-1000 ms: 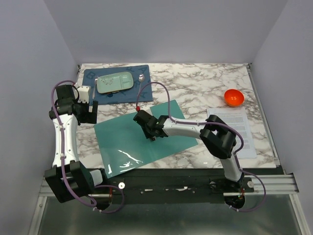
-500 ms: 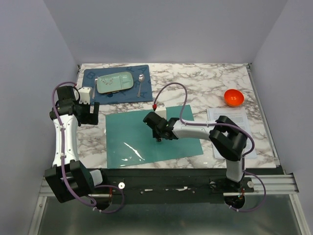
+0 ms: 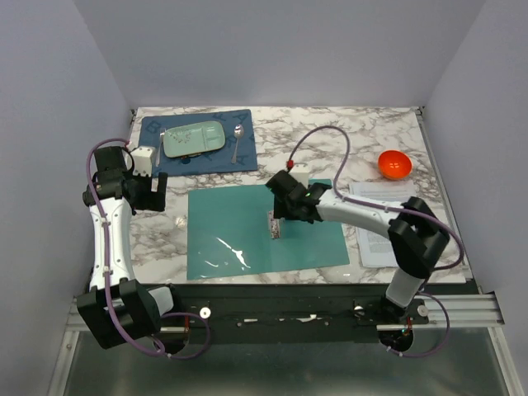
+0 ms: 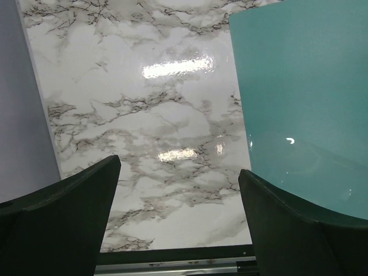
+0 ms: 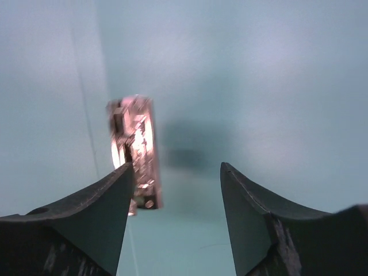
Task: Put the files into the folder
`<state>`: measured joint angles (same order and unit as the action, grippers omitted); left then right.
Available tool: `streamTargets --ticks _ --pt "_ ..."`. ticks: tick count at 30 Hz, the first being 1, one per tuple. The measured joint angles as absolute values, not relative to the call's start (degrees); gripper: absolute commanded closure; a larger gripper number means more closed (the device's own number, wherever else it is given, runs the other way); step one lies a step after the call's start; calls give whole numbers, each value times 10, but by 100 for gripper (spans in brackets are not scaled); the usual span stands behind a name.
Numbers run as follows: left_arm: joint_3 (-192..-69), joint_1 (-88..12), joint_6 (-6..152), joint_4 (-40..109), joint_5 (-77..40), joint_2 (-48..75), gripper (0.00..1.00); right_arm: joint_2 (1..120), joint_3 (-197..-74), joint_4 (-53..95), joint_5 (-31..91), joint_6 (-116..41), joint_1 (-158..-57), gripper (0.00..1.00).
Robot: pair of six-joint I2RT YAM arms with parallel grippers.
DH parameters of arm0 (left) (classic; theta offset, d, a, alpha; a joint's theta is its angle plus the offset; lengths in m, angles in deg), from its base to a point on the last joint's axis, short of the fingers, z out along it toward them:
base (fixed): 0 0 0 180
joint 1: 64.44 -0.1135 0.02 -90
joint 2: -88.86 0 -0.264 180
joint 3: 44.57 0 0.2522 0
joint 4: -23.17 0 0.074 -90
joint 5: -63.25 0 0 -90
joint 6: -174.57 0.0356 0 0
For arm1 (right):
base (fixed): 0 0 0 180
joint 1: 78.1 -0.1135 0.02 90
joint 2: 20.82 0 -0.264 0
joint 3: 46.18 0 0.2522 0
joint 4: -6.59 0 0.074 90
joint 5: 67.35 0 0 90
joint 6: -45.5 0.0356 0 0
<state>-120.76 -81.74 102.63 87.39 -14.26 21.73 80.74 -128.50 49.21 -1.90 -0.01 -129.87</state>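
Observation:
The teal folder (image 3: 239,231) lies flat on the marble table, its small metal clip (image 3: 275,225) showing near the middle. My right gripper (image 3: 285,213) hovers just above the folder beside the clip, open and holding nothing. In the right wrist view the clip (image 5: 135,146) sits close to the left fingertip of the right gripper (image 5: 177,168), over the folder (image 5: 259,86). The files (image 3: 375,246), white printed sheets, lie to the folder's right, partly under my right arm. My left gripper (image 3: 148,188) stands open off the folder's left edge; in its wrist view the left gripper (image 4: 178,172) is over bare marble beside the folder (image 4: 299,86).
A dark blue placemat (image 3: 169,158) at the back left carries a pale green tray (image 3: 192,139) and a spoon (image 3: 237,142). An orange bowl (image 3: 394,164) sits at the back right. Purple walls close in the table on three sides.
My right gripper moved right and back across the folder while its jaws widened. The folder turned from tilted to square with the table edge, and its clip now shows. The left arm barely moved.

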Motion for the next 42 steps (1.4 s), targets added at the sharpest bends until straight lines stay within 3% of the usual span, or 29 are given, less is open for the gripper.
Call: streamTargets --ticks 5,11,20,42 --pt "-1207 -817 1029 874 -143 231 1 744 -1306 538 -30 -20 -1159 29" --pt "-1193 -817 1031 873 -142 237 1 808 -1385 602 -73 -49 -1011 29" --pt "-1181 -817 1032 874 -142 246 1 917 -1455 665 -92 -73 -995 29" --pt "-1179 -817 1032 874 -136 248 1 959 -1471 667 -62 -122 -943 31"
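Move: The files lie beyond the folder's edge, their middle some 33 cm to the right of the right hand, about 1 cm back and 5 cm below it. The opened folder lies under the hand, its middle about 7 cm left and 3 cm back, with the metal block on it 5 cm left and 1 cm back; the orange bowl stands roughly 34 cm right and 19 cm ahead. From the left hand the files are about 75 cm right and 2 cm back. Empty, with its fingers about two-thirds open, the right hand leaves the metal block and swings right and forward over the folder's right half, some 24 cm sideways and 12 cm out, rising about 5 cm on the way and turning nearly 30 degrees clockwise. It then sinks about 7 cm, its left side dipping and the fingers tipping more steeply down, and slows to a stop low over the files' far left corner, fingers still apart and not yet gripping the files. ##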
